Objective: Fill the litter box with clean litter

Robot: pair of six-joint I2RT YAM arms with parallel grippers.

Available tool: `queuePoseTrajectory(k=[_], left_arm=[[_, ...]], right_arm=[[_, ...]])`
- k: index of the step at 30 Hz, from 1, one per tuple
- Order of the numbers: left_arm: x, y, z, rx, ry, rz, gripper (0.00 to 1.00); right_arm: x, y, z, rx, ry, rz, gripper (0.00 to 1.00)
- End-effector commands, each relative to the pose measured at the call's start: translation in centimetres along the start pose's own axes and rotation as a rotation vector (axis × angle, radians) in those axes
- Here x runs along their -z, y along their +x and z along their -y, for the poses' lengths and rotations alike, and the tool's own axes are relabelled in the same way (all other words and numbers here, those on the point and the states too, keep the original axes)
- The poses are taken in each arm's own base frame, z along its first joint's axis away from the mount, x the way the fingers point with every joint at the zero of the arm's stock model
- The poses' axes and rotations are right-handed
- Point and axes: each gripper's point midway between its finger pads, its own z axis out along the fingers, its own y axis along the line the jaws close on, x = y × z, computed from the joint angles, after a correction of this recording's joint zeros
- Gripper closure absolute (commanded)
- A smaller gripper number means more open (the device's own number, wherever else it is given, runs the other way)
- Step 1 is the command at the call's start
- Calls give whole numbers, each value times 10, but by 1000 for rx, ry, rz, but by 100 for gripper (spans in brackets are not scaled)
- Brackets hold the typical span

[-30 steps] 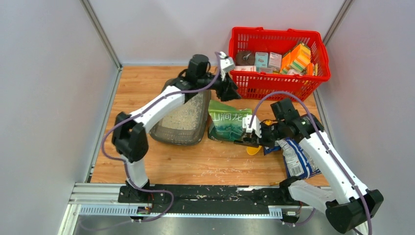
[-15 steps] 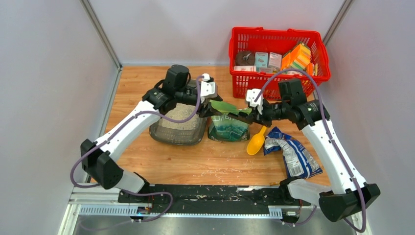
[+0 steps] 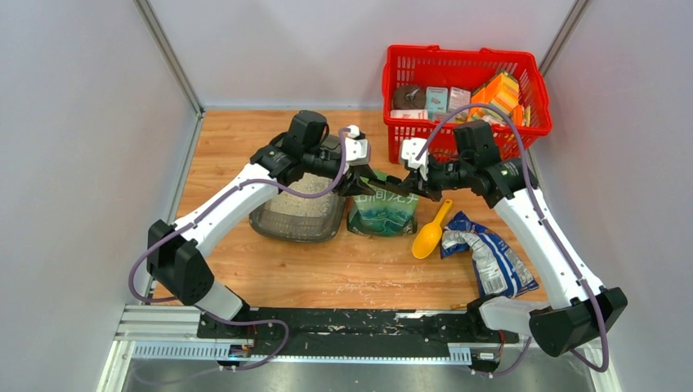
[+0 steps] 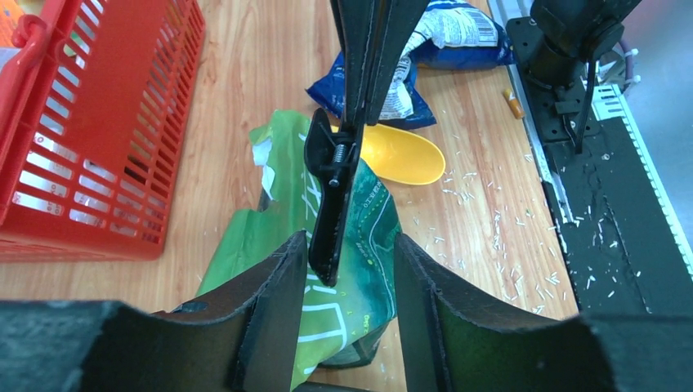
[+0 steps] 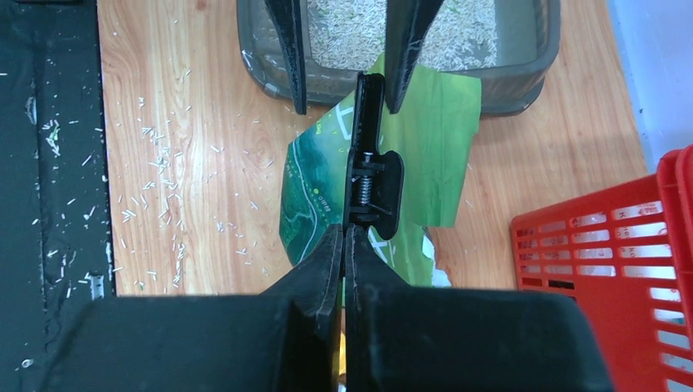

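Observation:
The dark grey litter box (image 3: 276,222) lies left of centre with pale clean litter (image 3: 304,204) inside; both appear at the top of the right wrist view, box (image 5: 527,77) and litter (image 5: 347,20). A green litter bag (image 3: 382,214) stands beside it. My right gripper (image 5: 344,234) is shut on one end of a black spring clip (image 5: 372,184), held above the bag. My left gripper (image 4: 350,245) is open, and the clip's other end (image 4: 331,208) sits between its jaws, close to the left finger (image 4: 278,278).
A red basket (image 3: 425,139) full of packaged goods stands at the back right. A yellow scoop (image 3: 429,235) and a blue-and-white bag (image 3: 490,261) lie right of the green bag. Spilled granules dot the wood near the front edge.
My left arm swung back from the basket to the green bag. My right gripper lifted the clip from near the scoop up over the bag, meeting the left jaws.

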Motion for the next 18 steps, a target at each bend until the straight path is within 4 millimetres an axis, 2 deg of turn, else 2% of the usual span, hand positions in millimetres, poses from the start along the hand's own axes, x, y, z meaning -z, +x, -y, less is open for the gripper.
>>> queuePoseTrajectory(k=[1,8,9,11,12,13,14,15,17,18], left_arm=[[2,-24,-1,-57,15,53,50],[0,-19,-3,-36,17,38,65],[-1,-18,-5,-33,14,38,74],[-2,-19,-6,-29,13,39,84],[-2,-18,-6,-23,14,34,95],[-2,-17,-7,-24,10,28,99],[-1,-14,-6,-20,13,16,100],[2,-16,-6,-40,3,13,100],[8,-17,-7,-60,-14,9,100],[14,-19,-6,-73,-24,15,100]], right_arm=[[1,-29,13,52,36,89,100],[-4,-34,6,67,17,102,100],[-6,-33,3,66,7,99,100],[-8,-32,-1,58,-6,101,100],[-8,-33,-2,36,-5,106,100],[-8,-34,0,19,-1,112,97],[-6,-37,5,-3,26,110,89],[-3,-41,9,-88,49,122,56],[4,-48,17,-172,79,148,36],[12,-53,26,-240,112,179,21]])
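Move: The black clip hangs between the two hands, its far end already between the left hand's half-open fingers: its middle is about 4 cm to the right of the left hand, level in depth and height, and some 4 cm to the left of the right hand, which grips the other end. Under the left hand the green bag's middle lies roughly 5 cm right, 2 cm back and 15 cm down; the litter box is 16 cm left, 2 cm ahead and 22 cm down. The yellow scoop lies 8 cm right of the right hand, 6 cm back and 24 cm below. The clip changes hands in the air over the green bag: the right hand, still pinching one end, eases about 1.5 cm left and 1 cm up while the left hand stays nearly in place and shuts its fingers, pinching the opposite end. Only then does the right hand spread its fingers to over half open and let go, barely shifting away. ##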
